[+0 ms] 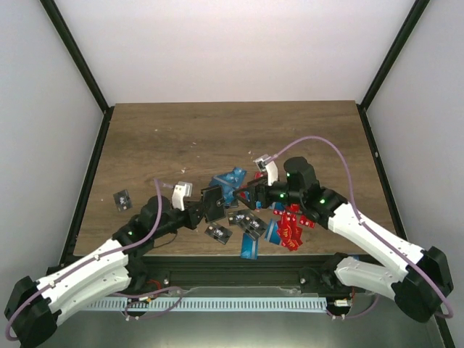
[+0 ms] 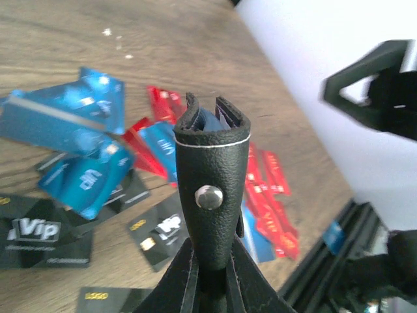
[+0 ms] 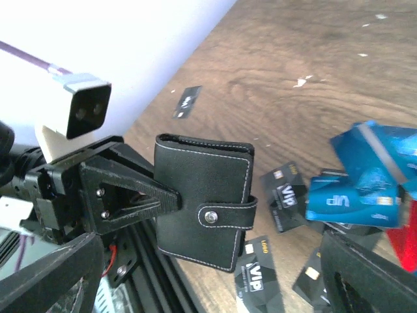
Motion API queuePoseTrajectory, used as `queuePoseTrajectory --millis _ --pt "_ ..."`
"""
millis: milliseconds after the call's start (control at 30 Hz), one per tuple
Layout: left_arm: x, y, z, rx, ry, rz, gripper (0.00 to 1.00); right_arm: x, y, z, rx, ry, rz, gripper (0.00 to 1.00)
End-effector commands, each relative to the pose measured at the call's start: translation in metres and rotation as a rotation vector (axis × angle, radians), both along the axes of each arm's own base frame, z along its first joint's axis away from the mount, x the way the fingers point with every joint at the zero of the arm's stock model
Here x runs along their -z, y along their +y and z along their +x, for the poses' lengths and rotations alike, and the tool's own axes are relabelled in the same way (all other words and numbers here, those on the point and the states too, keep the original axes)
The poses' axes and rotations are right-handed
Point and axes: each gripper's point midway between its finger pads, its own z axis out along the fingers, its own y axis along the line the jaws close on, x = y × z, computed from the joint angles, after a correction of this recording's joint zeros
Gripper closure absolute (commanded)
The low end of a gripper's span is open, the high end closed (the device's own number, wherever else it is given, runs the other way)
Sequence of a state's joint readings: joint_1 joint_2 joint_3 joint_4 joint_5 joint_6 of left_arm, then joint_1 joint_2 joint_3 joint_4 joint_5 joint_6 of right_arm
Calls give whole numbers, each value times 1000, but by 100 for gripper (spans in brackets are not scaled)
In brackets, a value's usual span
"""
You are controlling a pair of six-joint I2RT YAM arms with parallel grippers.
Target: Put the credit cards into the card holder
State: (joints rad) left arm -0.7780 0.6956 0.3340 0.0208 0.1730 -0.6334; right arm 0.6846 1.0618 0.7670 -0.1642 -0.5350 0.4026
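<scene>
The card holder (image 3: pixel 203 199) is a black stitched case with its clasp tab snapped across. My left gripper (image 1: pixel 206 209) is shut on one side of it and holds it above the table. Seen end-on in the left wrist view, the card holder (image 2: pixel 212 186) has a blue edge showing inside its top fold. My right gripper (image 1: pixel 250 192) stands open just right of the holder, fingers (image 3: pixel 368 274) spread with nothing between them. The credit cards lie loose on the wood: blue ones (image 1: pixel 230 181), red ones (image 1: pixel 290 230) and black ones (image 1: pixel 217 233).
A lone black card (image 1: pixel 122 199) lies apart at the left of the wooden table (image 1: pixel 217 130). Black frame posts and white walls close in the sides and back. A metal rail (image 1: pixel 239 272) runs along the near edge.
</scene>
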Motion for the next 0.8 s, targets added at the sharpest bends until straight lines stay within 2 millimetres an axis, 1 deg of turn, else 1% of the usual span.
queuePoseTrajectory --millis 0,67,133,200,400,500,633,767 --pt "-4 5 17 -77 -31 61 96 11 -18 11 159 12 -68 8" --pt "-6 3 20 -78 -32 65 96 14 -18 11 179 14 -76 8" --pt "0 0 23 -77 -14 88 96 18 -17 11 201 25 -93 9" --pt "1 -3 25 -70 -7 96 96 22 -17 13 219 31 -110 9" --pt "-3 -13 30 -51 4 99 96 27 -14 16 225 37 -143 10" --pt "-4 -20 30 -25 5 86 96 30 -2 13 191 48 -156 11" --pt "-1 -28 30 1 25 78 96 41 17 7 155 77 -172 12" --pt "-3 -35 29 30 37 65 96 56 24 12 182 120 -188 13"
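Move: The card holder, pinched in the left fingers, has its middle about 7 cm left of the open right hand, 1 cm back and 6 cm lower. From the left hand it sits some 3 cm right and 2 cm forward, about level. On the table, some 21 cm below the right hand, the blue cards lie 3 cm ahead and 2 cm left; the black cards lie 9 cm back and 4 cm right. Open right hand sinks about 7 cm towards the card holder, which the left carries forward, down and right. ##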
